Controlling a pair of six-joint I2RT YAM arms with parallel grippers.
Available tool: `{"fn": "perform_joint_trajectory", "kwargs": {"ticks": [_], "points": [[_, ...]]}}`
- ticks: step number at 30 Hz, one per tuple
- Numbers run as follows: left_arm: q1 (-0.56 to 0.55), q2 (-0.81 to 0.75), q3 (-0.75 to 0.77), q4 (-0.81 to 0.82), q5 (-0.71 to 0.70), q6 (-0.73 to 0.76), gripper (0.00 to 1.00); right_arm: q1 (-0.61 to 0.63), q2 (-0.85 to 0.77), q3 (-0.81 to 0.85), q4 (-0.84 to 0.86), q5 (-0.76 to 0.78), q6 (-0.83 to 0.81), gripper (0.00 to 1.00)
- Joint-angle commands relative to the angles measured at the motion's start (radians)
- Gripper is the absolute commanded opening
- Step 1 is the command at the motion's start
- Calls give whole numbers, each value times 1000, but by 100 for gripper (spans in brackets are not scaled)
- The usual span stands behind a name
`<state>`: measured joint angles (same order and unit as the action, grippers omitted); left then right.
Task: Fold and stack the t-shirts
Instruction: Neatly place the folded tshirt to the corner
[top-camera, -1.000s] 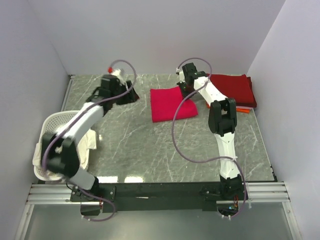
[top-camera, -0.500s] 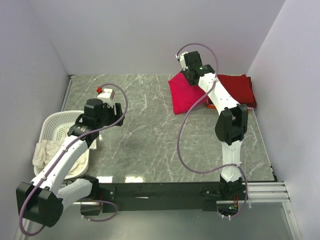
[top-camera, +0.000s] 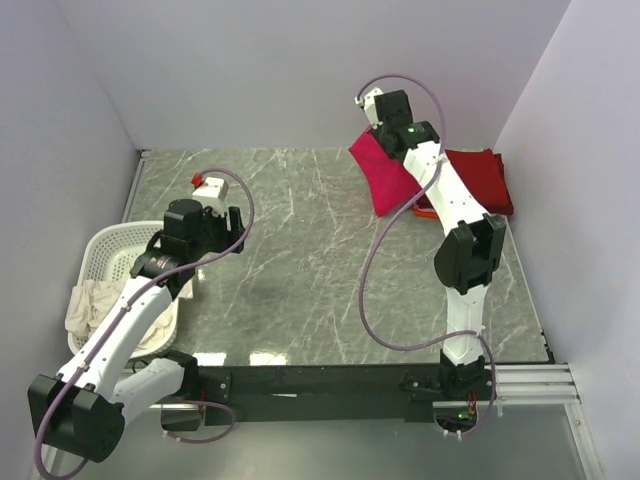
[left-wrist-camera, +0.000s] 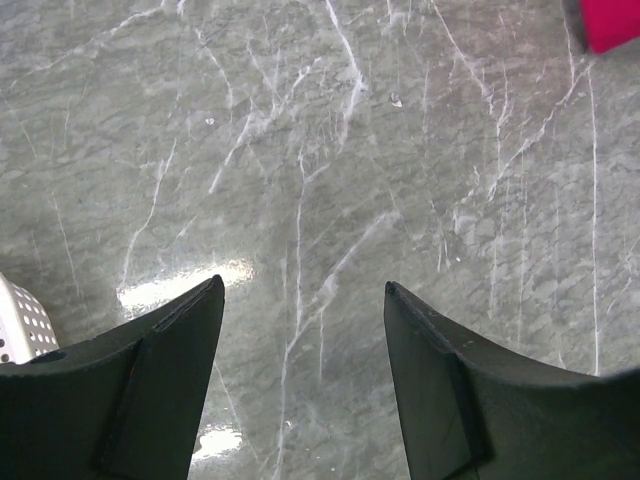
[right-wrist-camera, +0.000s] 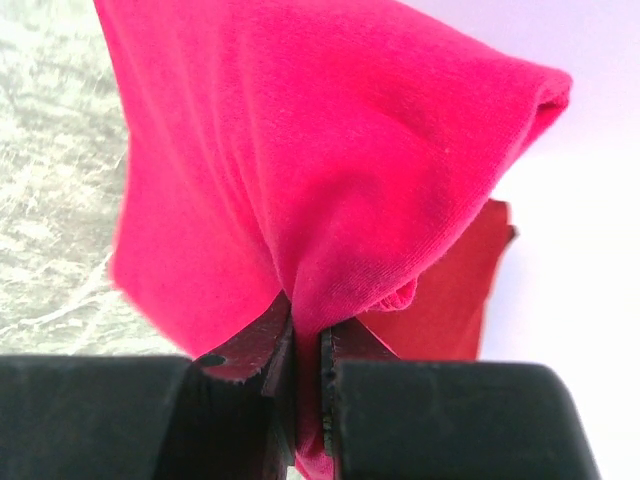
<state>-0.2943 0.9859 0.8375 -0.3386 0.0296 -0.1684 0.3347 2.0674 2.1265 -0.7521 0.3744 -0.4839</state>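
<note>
My right gripper (top-camera: 383, 128) is shut on the folded bright crimson t-shirt (top-camera: 383, 176) and holds it in the air at the back of the table, the cloth hanging just left of the stack. In the right wrist view the jaws (right-wrist-camera: 305, 325) pinch a fold of the crimson t-shirt (right-wrist-camera: 300, 150). The dark maroon t-shirt (top-camera: 481, 180) lies folded at the back right on an orange one (top-camera: 484, 218); the maroon also shows in the right wrist view (right-wrist-camera: 450, 300). My left gripper (top-camera: 236, 232) is open and empty above bare table (left-wrist-camera: 302, 285).
A white slotted laundry basket (top-camera: 108, 247) stands at the left edge with cream-white cloth (top-camera: 88, 300) hanging over its near side. Its corner shows in the left wrist view (left-wrist-camera: 15, 330). Walls close in the table at the back, left and right.
My right gripper has lifted the crimson t-shirt off the table and carried it right, towards the maroon stack. My left arm has drawn back from the far side to near the basket.
</note>
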Motion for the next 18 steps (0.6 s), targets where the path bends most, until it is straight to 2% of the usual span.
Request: {"fn": "perform_joint_trajectory", "kwargs": {"ticks": [1,18], "points": [[0,-16,22,30,16,23,70,-10,-127,85,31,37,-30,0],[0,-9,21,27,15,26,70,-52,-260,56,36,60,-78,0]]}}
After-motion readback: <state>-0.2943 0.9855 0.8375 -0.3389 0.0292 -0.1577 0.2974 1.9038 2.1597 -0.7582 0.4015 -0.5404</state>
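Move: The folded t-shirt hangs in the right fingers; its place is the stack of red shirts in the far right corner, whose middle lies about 3 cm ahead of that hand, 10 cm to its right and 20 cm below. An orange tray sits under the stack, 23 cm below the hand. The idle left hand, open over the table, has the stack some 49 cm to its right, 25 cm ahead and 16 cm below. The folded t-shirt, already pinched, is carried mostly upward by the right hand, about 10 cm, quickly at first and then easing. Along the way the hand drifts some 3.5 cm right, closing sideways on the stack while gaining height over it, and draws slightly back; the fingertips tilt up about 10 degrees and keep their hold. ##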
